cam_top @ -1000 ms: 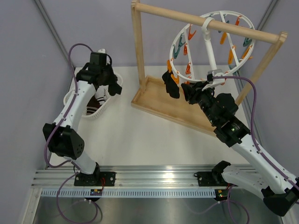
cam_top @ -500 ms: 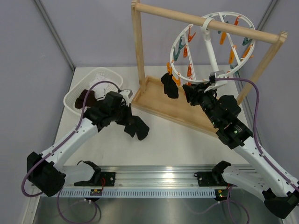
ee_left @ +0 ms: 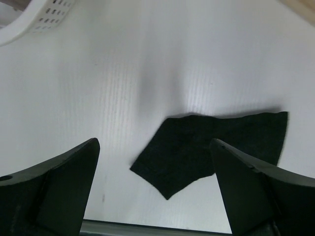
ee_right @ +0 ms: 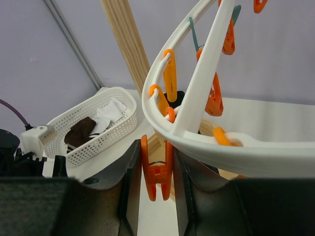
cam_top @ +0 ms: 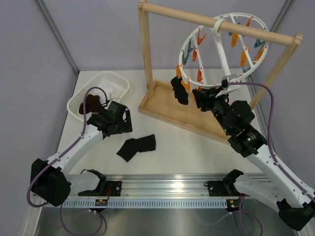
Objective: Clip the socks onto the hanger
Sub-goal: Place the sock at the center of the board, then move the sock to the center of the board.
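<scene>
A black sock (cam_top: 137, 146) (ee_left: 211, 147) lies flat on the white table, free of any grip. Just left of it and above the table, my left gripper (cam_top: 119, 122) (ee_left: 153, 147) is open with nothing between its fingers. The hanger (cam_top: 224, 46) (ee_right: 197, 142) hangs tilted from the wooden bar, with another black sock (cam_top: 179, 91) clipped at its lower left rim. My right gripper (cam_top: 201, 97) (ee_right: 156, 169) is shut on an orange clip (ee_right: 156, 172) that dangles from the ring's lower edge, with the fingers pressing both of its handles.
The white mesh basket (cam_top: 118, 81) (ee_right: 115, 130) stands at the back left with a brown sock (ee_right: 81, 132) and a white sock (ee_right: 108, 114) inside. The wooden stand (cam_top: 162, 105) fills the back right; its post (ee_right: 125, 39) rises close behind the ring.
My left gripper has opened and let the black sock fall onto the table, then drawn back to the left. The right gripper has kept still on the orange clip.
</scene>
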Robot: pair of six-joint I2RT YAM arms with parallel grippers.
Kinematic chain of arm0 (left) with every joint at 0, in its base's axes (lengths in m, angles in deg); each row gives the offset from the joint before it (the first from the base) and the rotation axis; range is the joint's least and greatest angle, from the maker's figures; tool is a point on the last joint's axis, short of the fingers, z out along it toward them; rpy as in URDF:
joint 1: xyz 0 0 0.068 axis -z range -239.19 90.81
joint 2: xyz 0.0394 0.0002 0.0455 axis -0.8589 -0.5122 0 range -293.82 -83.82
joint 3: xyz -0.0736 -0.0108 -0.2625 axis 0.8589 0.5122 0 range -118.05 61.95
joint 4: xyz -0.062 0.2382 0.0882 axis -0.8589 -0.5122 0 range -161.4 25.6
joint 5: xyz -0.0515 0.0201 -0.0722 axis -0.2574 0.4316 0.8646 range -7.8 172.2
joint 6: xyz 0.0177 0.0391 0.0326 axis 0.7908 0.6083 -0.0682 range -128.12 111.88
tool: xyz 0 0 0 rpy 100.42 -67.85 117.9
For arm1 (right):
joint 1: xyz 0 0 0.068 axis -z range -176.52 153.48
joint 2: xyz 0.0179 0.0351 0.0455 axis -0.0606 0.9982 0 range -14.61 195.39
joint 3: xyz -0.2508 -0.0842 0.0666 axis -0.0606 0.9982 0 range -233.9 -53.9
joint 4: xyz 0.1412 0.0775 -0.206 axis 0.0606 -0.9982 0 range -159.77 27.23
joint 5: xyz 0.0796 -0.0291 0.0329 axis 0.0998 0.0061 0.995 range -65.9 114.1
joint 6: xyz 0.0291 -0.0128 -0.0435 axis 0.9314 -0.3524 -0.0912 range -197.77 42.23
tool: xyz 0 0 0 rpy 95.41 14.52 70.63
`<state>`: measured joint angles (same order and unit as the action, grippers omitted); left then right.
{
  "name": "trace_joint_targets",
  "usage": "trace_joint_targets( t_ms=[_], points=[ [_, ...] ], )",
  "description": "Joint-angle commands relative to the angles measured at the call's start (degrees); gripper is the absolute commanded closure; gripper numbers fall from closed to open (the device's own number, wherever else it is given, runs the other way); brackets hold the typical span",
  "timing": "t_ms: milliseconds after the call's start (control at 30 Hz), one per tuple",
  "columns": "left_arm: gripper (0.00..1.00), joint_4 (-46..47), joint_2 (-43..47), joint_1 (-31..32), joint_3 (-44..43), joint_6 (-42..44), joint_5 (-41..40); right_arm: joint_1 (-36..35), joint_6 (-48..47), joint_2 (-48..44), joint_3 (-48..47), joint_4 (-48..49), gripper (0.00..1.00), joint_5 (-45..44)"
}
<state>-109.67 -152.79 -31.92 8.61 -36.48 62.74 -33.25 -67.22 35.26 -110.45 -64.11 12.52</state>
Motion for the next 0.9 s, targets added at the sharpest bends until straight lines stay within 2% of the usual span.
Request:
trace_joint_targets(
  t_ms=[0, 100, 267, 400, 533, 700, 867],
  points=[
    [0.03, 4.7, 3.0, 0.8, 2.4, -9.7, 4.2, -0.8, 1.6, 0.2, 2.1, -10.1, 1.0, 5.5],
    [0.04, 10.1, 2.2, 1.9, 7.5, -17.0, 7.0, -0.7, 1.5, 0.2, 2.6, -9.7, 1.0, 5.6],
    [0.06, 19.3, -3.0, 2.4, 10.6, -19.4, 10.5, -0.8, 1.8, 0.2, 3.1, -9.5, 1.0, 6.1],
    [0.07, 23.7, -11.0, 3.2, 8.4, -18.0, 13.9, -0.8, 2.0, -0.1, 3.3, -9.4, 1.0, 6.0],
    [0.06, 25.6, -17.6, 6.9, 5.4, -15.4, 14.5, -0.8, 2.1, -0.8, 3.3, -10.1, 1.0, 5.4],
    [0.07, 27.0, -27.2, 11.3, 1.7, -11.8, 19.8, -0.8, 2.0, -1.9, 3.3, -11.0, 1.0, 4.5],
    [0.05, 27.0, -32.3, 20.5, -5.2, -0.7, 24.3, -0.8, 1.9, -2.3, 3.2, -11.7, 1.0, 4.0]
  ],
)
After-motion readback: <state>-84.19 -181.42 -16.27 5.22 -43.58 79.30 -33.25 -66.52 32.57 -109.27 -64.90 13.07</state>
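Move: The black sock lies bent on the table roughly 8 cm to the right of the open left hand, 7 cm back towards the base and 11 cm below. From that hand, the white basket's middle is some 13 cm ahead and 10 cm to the left, and the wooden base's near-left corner about 8 cm ahead and 8 cm to the right, both low. From the right hand, the sock is around 26 cm left, 11 cm back and 38 cm down. Down and to the right goes the left hand, sinking about 10 cm until its wide-open fingertips come down on the sock's far edge, then sweeping on rightward along the table at a quickening pace and dragging the sock along. Altogether it travels some 18 cm right; the wrist rolls its left side down about 15 degrees and turns clockwise late in the sweep, the fingers never closing. ##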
